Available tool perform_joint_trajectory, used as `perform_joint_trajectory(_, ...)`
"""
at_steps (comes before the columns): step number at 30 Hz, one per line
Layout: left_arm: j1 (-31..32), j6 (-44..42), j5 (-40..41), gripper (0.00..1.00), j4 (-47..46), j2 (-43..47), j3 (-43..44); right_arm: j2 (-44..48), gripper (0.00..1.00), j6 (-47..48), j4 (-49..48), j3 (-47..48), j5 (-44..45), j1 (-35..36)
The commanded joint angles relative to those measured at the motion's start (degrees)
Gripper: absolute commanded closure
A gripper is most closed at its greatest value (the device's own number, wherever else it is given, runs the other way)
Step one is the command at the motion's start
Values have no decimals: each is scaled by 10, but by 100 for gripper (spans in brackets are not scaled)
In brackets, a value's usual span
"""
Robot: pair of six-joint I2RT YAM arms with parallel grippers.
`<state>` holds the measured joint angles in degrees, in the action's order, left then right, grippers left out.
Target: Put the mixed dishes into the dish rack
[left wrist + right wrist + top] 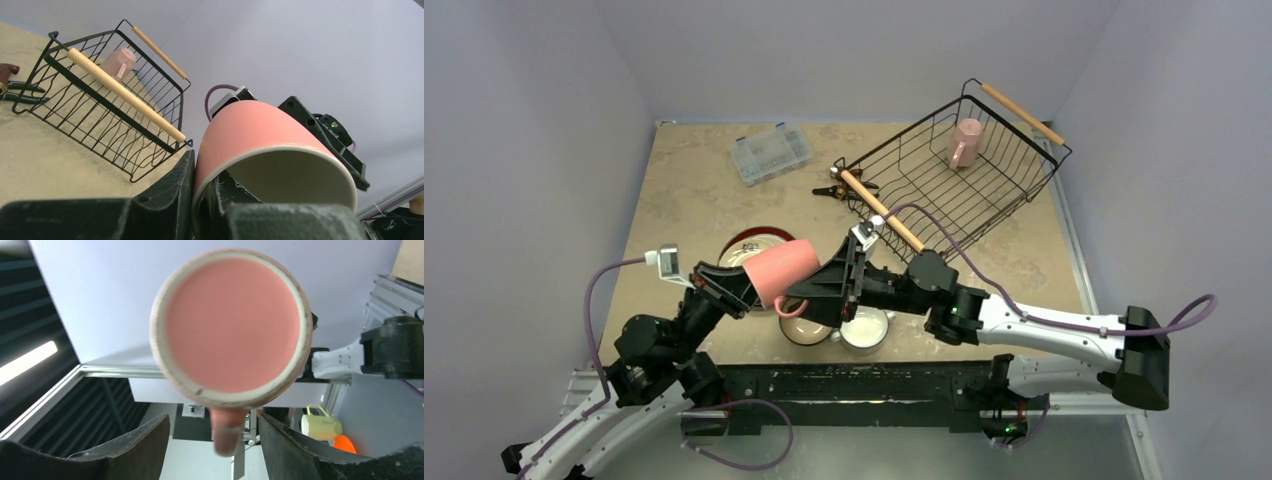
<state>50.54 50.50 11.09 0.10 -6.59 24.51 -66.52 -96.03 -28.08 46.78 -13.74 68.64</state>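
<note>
A pink mug (784, 268) hangs tilted above the table's near middle. My left gripper (749, 295) is shut on its rim; in the left wrist view one finger (172, 192) presses the mug (260, 130) from outside and the other sits inside. My right gripper (797, 300) faces the mug's base (232, 325), open, its fingers either side of the handle (227, 432) without touching it. A second pink mug (965, 142) lies in the black wire dish rack (882, 210) at the back right. A red-rimmed plate (742, 243), a bowl (802, 332) and a white cup (864, 330) rest below the arms.
A clear compartment box (771, 153) sits at the back middle. A small black-and-red hand tool (834, 188) lies against the rack's left corner. The rack (115, 100) stands tilted, its near wooden handle toward the arms.
</note>
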Motion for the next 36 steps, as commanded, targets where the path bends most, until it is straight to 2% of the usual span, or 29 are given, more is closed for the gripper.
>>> perform_joint_trajectory(1, -1, 21, -11, 100, -101, 11, 8, 36, 35, 4, 4, 0, 52, -7)
perform_joint_trajectory(5, -1, 24, -19, 100, -117, 0, 4, 13, 36, 16, 15, 37, 38, -7)
perform_joint_trajectory(9, 0, 26, -35, 100, -135, -15, 5, -13, 48, 13, 7, 57, 26, -7)
perform_joint_trajectory(12, -1, 25, -41, 100, -129, -23, 10, -20, 51, 21, 15, 71, 24, -7)
perform_joint_trajectory(15, 0, 25, -40, 100, -120, -23, 11, -17, 66, 30, 24, 72, 28, -7)
perform_joint_trajectory(19, 0, 29, -37, 100, -108, -22, 10, -5, 100, 40, 31, 58, 43, -7)
perform_joint_trajectory(21, -1, 50, -23, 100, -74, -24, 19, 2, 100, 54, 40, 57, 44, -7)
perform_joint_trajectory(24, -1, 93, 11, 98, 88, -37, 74, 18, 100, 91, 84, 71, 63, -9)
perform_joint_trajectory(25, -1, 100, 19, 87, 162, -43, 95, 25, 100, 112, 119, 82, 79, -9)
perform_joint_trajectory(27, 0, 99, 26, 62, 240, -51, 131, 40, 100, 160, 203, 113, 122, -10)
perform_joint_trajectory(30, 0, 95, 33, 38, 312, -42, 154, 66, 100, 228, 336, 160, 215, -12)
perform_joint_trajectory(33, 0, 106, 50, 25, 379, -13, 162, 81, 100, 313, 444, 203, 310, -20)
perform_joint_trajectory(36, -1, 114, 68, 19, 438, 22, 165, 75, 100, 397, 591, 274, 461, -23)
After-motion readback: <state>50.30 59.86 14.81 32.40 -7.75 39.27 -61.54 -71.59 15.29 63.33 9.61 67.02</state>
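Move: Held by its rim in the left fingers, the pink mug has its middle about 4 cm ahead and 3 cm left of the right hand, at its height; the handle already sits between the right hand's open fingers. From the left hand the mug's middle is some 5 cm right and 2 cm ahead. Brown bowl: about 6 cm ahead of the right hand and 26 cm below. White cup: 4 ahead, 10 right, same depth. Dish rack's middle: roughly 29 ahead, 27 right, 23 below. The right fingers close on the mug's handle and pinch it while the left keeps hold of the rim; then the left opens wide, lets go, and draws off some 3 cm left and slightly down, tipping downward. The right hand carries the mug about 7 cm forward and 5 cm right, towards the rack, sinking a little as it swings clockwise and its fingers dip. ##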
